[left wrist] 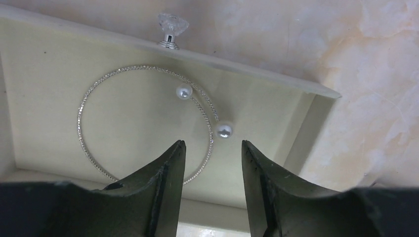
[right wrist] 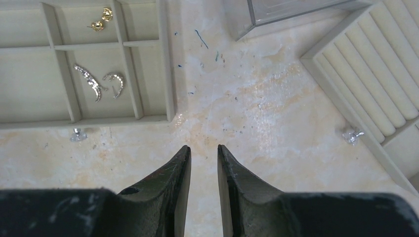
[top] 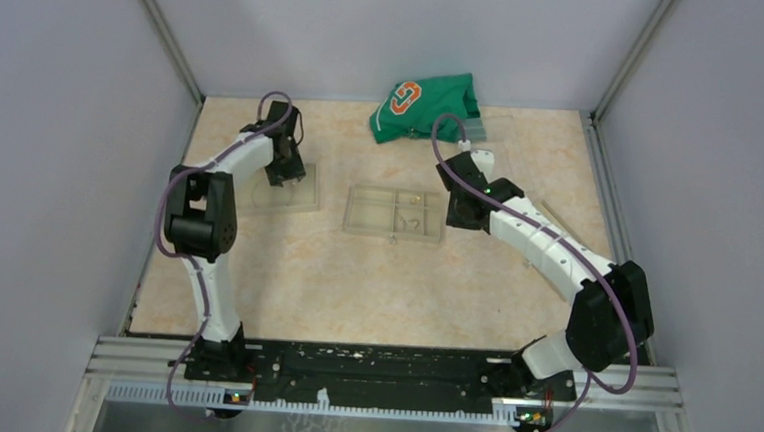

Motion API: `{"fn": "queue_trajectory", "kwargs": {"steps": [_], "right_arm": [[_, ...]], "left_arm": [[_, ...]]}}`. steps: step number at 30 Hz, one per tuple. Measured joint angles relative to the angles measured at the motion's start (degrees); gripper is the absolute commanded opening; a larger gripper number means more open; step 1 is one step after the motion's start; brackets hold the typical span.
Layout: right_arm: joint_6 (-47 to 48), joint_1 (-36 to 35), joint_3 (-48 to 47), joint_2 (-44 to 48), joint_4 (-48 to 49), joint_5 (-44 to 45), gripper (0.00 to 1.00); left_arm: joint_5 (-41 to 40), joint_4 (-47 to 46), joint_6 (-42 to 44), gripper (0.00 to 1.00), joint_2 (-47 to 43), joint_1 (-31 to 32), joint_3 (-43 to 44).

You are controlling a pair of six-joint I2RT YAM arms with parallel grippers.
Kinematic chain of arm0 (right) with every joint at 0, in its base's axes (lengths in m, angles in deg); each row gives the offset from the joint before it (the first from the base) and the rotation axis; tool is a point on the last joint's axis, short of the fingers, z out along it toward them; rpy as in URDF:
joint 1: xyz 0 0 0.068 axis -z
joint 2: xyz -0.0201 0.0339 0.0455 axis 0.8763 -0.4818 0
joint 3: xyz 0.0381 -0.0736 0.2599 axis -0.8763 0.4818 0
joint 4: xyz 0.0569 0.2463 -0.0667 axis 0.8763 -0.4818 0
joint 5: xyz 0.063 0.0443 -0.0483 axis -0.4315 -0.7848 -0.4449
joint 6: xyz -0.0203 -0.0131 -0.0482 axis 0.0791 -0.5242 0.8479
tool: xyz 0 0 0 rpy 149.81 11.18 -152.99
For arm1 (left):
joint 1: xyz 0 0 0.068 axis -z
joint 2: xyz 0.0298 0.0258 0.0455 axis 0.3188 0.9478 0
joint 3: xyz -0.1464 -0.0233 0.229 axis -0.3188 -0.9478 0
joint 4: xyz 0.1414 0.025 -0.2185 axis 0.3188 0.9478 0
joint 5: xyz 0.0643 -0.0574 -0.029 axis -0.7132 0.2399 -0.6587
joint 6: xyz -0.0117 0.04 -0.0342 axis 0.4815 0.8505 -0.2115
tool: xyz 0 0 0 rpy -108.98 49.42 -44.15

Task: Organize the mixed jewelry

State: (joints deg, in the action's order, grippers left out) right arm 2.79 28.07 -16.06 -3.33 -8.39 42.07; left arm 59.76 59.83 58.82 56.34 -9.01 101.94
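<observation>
A thin silvery bangle (left wrist: 81,106) with two pearl ends (left wrist: 224,131) lies flat in a shallow pale tray (left wrist: 44,59). My left gripper (left wrist: 213,143) hangs open just above the bangle's near right side and holds nothing. In the top view this gripper (top: 285,175) is over the tray (top: 304,199) at the left. Two silver earrings (right wrist: 91,81) and two gold studs (right wrist: 99,22) lie in separate compartments of the divided box (right wrist: 168,59). My right gripper (right wrist: 203,146) is narrowly open over bare table right of that box (top: 368,220).
The green cloth (top: 425,103) lies at the back. A ring-roll tray (right wrist: 375,74) with a crystal knob (right wrist: 353,134) sits right of my right gripper, and a clear box (right wrist: 276,15) lies beyond. Crystal knobs also stick out from the left tray (left wrist: 173,24) and divided box (right wrist: 78,134).
</observation>
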Motion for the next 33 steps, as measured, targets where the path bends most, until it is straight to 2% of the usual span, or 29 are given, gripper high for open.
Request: {"fn": "queue_trajectory", "kwargs": {"steps": [5, 16, 19, 23, 27, 29, 33], "right_arm": [[0.0, 0.3, -0.1, 0.0, -0.1, 0.0, 0.28], [-0.9, 5.2, -4.0, 2.6, 0.1, -3.8, 0.34], [-1.1, 8.3, -4.0, 4.3, 0.2, -7.0, 0.36], [-1.0, 16.0, -4.0, 6.8, 0.4, -11.3, 0.39], [0.0, 23.6, -4.0, 7.7, 0.3, -14.0, 0.46], [1.2, 26.8, -4.1, 7.7, 0.1, -14.8, 0.58], [4.1, 32.5, -6.7, 4.8, -0.3, -17.8, 0.71]], "left_arm": [[1.2, 1.4, -0.1, 0.59, -3.1, 0.3, -1.0], [4.6, 2.3, 0.4, 0.69, -29.3, 4.3, -10.9], [4.5, 2.6, 0.5, 0.69, -33.7, 4.2, -16.0], [4.4, 4.4, 0.4, 0.70, -36.4, 4.1, -21.5], [6.2, 5.7, -0.1, 0.72, -37.6, 4.2, -24.2], [7.4, 5.7, -0.3, 0.73, -38.4, 4.5, -25.3], [9.0, 5.7, -0.6, 0.74, -39.6, 7.1, -25.7]]}}
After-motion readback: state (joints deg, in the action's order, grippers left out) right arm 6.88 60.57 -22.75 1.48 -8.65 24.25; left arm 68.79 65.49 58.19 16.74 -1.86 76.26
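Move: The left hand hangs low over the left tray, whose middle is about 4 cm left, 2 cm ahead and 3 cm below; the bracelet inside centres 5 cm left and 2 cm ahead. From the right hand, the ring tray lies some 19 cm right, 4 cm ahead, the clear box 8 cm right and 21 cm ahead, the divided tray 15 cm left and 10 cm ahead, all roughly 10 cm below. Left rises off the bracelet, backing about 15 cm; right swings 14 cm rightward towards the ring tray, both opening. ##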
